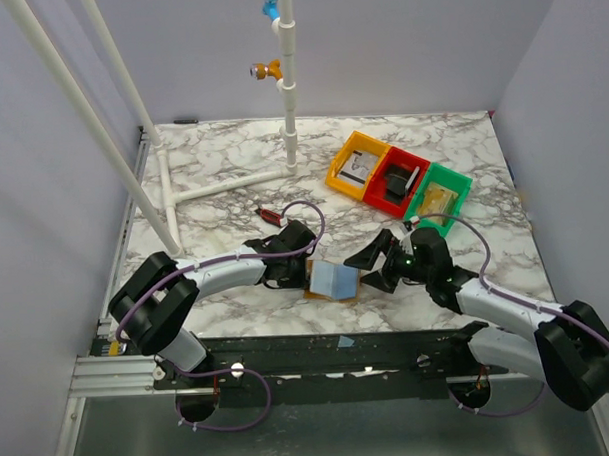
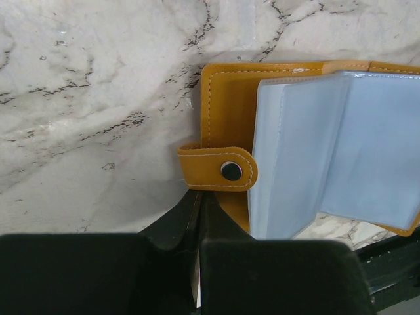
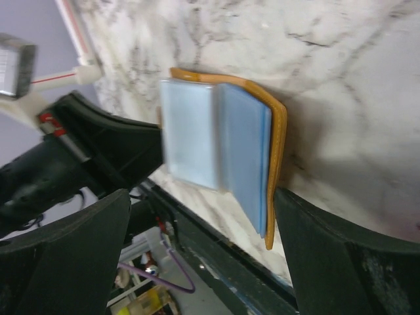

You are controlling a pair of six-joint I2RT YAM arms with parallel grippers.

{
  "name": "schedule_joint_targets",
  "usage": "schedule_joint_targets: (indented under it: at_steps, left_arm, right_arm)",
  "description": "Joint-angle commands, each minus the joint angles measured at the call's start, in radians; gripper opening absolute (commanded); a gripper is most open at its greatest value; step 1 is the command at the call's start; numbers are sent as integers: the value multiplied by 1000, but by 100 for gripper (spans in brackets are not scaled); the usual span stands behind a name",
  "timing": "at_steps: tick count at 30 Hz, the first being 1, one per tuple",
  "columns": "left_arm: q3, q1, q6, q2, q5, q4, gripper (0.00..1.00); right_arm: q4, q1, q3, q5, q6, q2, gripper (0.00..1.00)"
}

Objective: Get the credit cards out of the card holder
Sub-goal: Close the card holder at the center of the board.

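The mustard-brown card holder lies open near the table's front edge, between my two grippers. Pale blue leaves fan up from its cover. I cannot tell whether these are the credit cards themselves or sleeves over them. My left gripper is shut on the holder's left edge just below the snap tab; it shows at the holder's left side. My right gripper stands open around the holder's right half, its right finger close to the brown spine, apart from it.
Orange, red and green bins sit in a row at the back right. A red-and-black utility knife lies behind the left arm. A white pipe frame rises at the back. The black rail runs just below the holder.
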Motion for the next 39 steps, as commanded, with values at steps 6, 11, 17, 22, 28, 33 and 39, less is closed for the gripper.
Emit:
schedule_joint_targets:
  at_steps: [6,11,17,22,28,33,39]
  left_arm:
    - [-35,-22,-13,59,21,7,0]
    - [-34,-30,-15,59,26,11,0]
    - [-34,-35,-25,58,32,18,0]
    - [-47,-35,-59,41,53,48,0]
    - [-66,-35,-93,39,71,84,0]
    - [-84,-34,-121,37,71,109,0]
    - [-94,-35,-151,22,52,116,0]
  right_arm:
    - [286,9,-50,-115,123,64,92]
    - [315,9,-31,-114,120,111,92]
    - [341,16,13,-108,115,173,91]
    - [362,27,42,-102,111,229,91]
    - [383,50,79,-91,106,300,91]
    - [395,61,94,-76,96,363,91]
    - [366,75,96,-55,73,427,90]
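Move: The open card holder's middle lies about 6 cm left, 2 cm back and 5 cm below the right hand point. Its half-raised cover is about 2 cm left, 2 cm back and 3 cm below. From the left hand, which is already down at the strap edge, the holder's middle is some 5 cm right, about level fore-and-aft. The red cutter lies roughly 14 cm ahead and 7 cm left of the left hand. Sweep the open right gripper left about 5 cm and a little forward, rising some 2 cm first and sinking about 3 cm at the end, one fingertip staying against the cover's outside to fold it over. Keep the left gripper shut and low at the strap, and shift it about 3 cm right against this, tilting it roughly 10 degrees. ##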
